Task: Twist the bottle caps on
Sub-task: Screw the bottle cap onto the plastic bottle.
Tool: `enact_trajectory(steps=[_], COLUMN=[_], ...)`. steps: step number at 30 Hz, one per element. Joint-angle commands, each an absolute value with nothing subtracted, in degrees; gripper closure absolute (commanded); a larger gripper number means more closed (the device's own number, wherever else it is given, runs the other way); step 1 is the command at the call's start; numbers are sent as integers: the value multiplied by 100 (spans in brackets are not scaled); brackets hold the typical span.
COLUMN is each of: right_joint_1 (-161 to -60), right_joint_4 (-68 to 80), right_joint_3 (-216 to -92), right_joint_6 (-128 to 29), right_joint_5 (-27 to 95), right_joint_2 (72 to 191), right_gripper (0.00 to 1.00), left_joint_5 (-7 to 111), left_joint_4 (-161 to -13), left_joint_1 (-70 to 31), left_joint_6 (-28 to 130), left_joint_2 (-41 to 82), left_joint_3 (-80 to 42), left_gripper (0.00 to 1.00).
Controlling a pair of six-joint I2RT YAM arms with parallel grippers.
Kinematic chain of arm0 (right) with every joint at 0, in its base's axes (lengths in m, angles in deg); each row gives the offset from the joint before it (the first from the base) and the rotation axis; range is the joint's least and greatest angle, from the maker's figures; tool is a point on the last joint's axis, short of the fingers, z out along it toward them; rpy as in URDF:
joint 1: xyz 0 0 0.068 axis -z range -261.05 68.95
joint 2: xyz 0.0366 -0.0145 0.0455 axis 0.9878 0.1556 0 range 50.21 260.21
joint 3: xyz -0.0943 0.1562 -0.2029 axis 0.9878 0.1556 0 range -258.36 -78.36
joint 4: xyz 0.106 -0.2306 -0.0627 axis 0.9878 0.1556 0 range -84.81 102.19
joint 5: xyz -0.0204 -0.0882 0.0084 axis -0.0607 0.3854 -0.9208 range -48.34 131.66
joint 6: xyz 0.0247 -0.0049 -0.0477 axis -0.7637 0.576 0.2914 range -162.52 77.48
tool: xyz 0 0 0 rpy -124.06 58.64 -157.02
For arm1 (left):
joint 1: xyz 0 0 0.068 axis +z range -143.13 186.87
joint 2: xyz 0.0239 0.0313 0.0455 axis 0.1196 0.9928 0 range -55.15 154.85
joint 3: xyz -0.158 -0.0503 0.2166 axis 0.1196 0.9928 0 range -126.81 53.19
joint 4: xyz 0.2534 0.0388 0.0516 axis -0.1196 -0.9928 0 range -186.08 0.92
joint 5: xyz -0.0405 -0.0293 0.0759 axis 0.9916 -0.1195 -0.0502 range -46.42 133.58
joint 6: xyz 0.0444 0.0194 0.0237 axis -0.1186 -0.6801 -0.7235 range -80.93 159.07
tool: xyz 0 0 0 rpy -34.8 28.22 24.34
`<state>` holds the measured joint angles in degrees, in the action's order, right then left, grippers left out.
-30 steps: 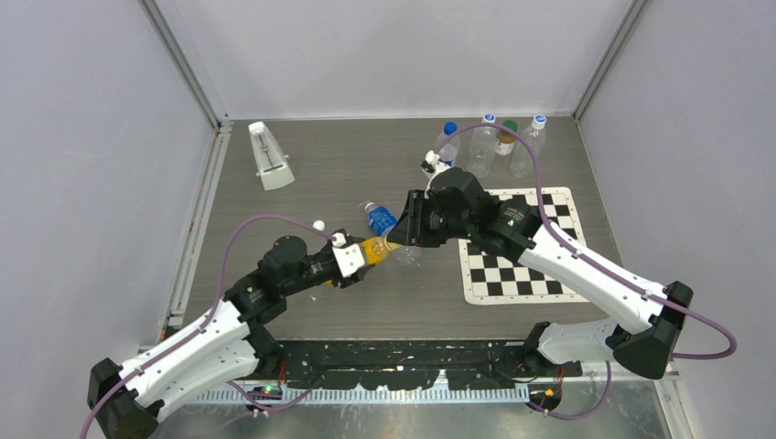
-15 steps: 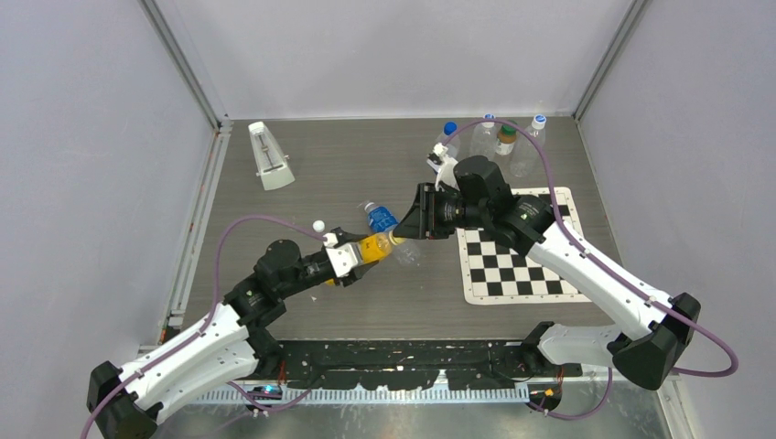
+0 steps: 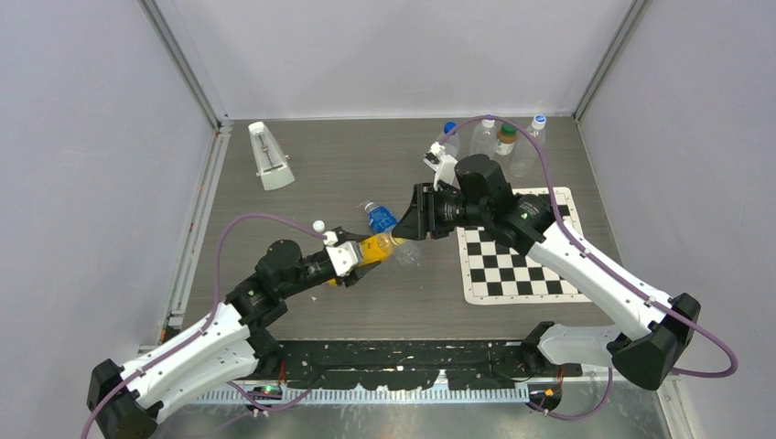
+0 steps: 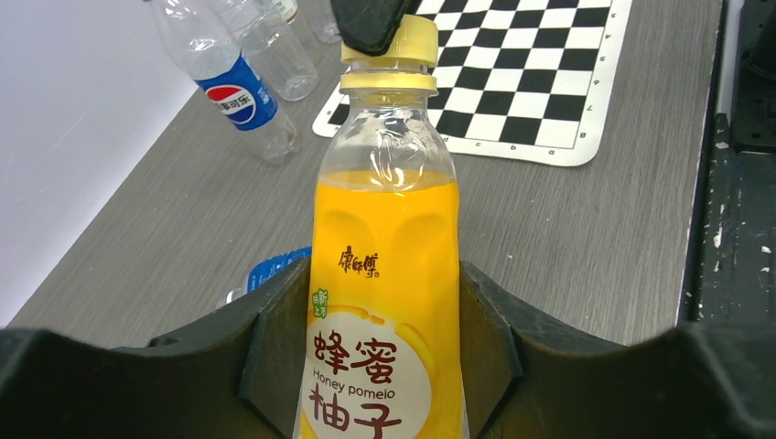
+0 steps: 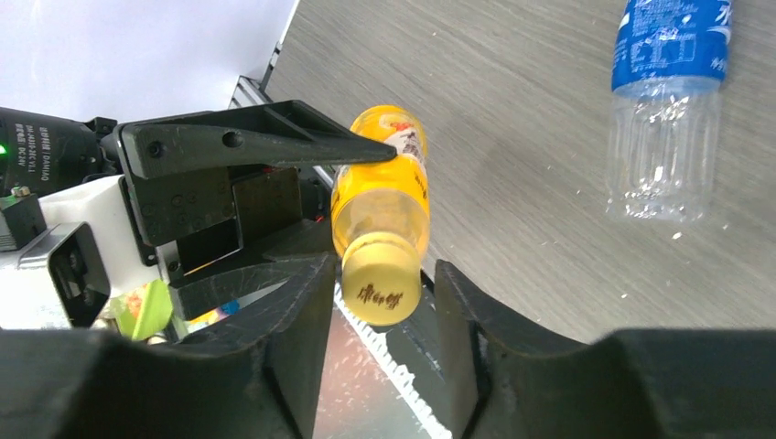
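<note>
My left gripper (image 3: 360, 253) (image 4: 384, 285) is shut on the body of a yellow honey pomelo bottle (image 3: 378, 246) (image 4: 384, 256) (image 5: 382, 187), holding it tilted above the table with its neck toward the right arm. A yellow cap (image 4: 410, 41) (image 5: 381, 283) sits on the bottle's neck. My right gripper (image 3: 408, 231) (image 5: 382, 274) stands around that cap with its jaws open. A narrow gap shows on each side of the cap. In the left wrist view, one black right finger covers the cap's upper left.
A clear bottle with a blue label (image 3: 380, 219) (image 5: 666, 101) lies on the table just behind the grippers. Several bottles (image 3: 494, 139) (image 4: 247, 64) stand at the back right. A chessboard mat (image 3: 523, 267) (image 4: 540, 82) lies on the right, and a white metronome (image 3: 272, 155) stands at the back left.
The right wrist has shifted and turned at the bottle's neck, and its jaws have widened off the yellow cap. The left gripper and bottle have barely moved.
</note>
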<state>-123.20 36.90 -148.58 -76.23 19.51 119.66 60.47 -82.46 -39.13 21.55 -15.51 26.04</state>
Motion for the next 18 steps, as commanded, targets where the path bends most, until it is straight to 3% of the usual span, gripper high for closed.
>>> enact_trajectory(steps=[1,4,8,13,18], right_joint_1=[-12350,-12350,-12350,-12349,-12346], right_joint_4=[3507,3575,3753,4138,4524], right_joint_3=[-15209,-15302,-15432,-15476,-15256], right_joint_6=[-7156,-6795,-5988,-4198,-2734], right_joint_5=[2188,2292,2488,2538,1948], right_joint_2=[11768,11654,11434,11003,10730], right_gripper=[46,32,22,18,22], left_joint_5=[6136,5982,5883,5909,6284], left_joint_4=[-7726,-7858,-8029,-8186,-8310], left_joint_1=[-3962,-3962,-3962,-3962,-3954], left_joint_6=[2259,2317,2452,2649,2733], left_joint_2=[-1543,-1483,-1418,-1337,-1249], left_joint_3=[2400,2336,2229,2113,2023], left_gripper=[100,100,100,100,100])
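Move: The yellow cap, on the neck of the orange bottle, sits between the right hand's fingertips, about 1 cm to the left and 1 cm below. From the left hand, which still holds that bottle, the cap lies some 9 cm right, 2 cm ahead and 6 cm higher. The lying water bottle is roughly 12 cm ahead of the right hand, 2 cm left and 23 cm below; the Pepsi bottle stands about 26 cm ahead, 12 cm right, 15 cm below. The right fingertips come free of the yellow cap as they spread wide. The hand then backs off up and to its right, about 5 cm each way and gathering speed, while the wrist rolls back some 35 degrees, counter-clockwise seen from behind the hand. The left hand stays nearly in place and keeps its grip on the bottle. ##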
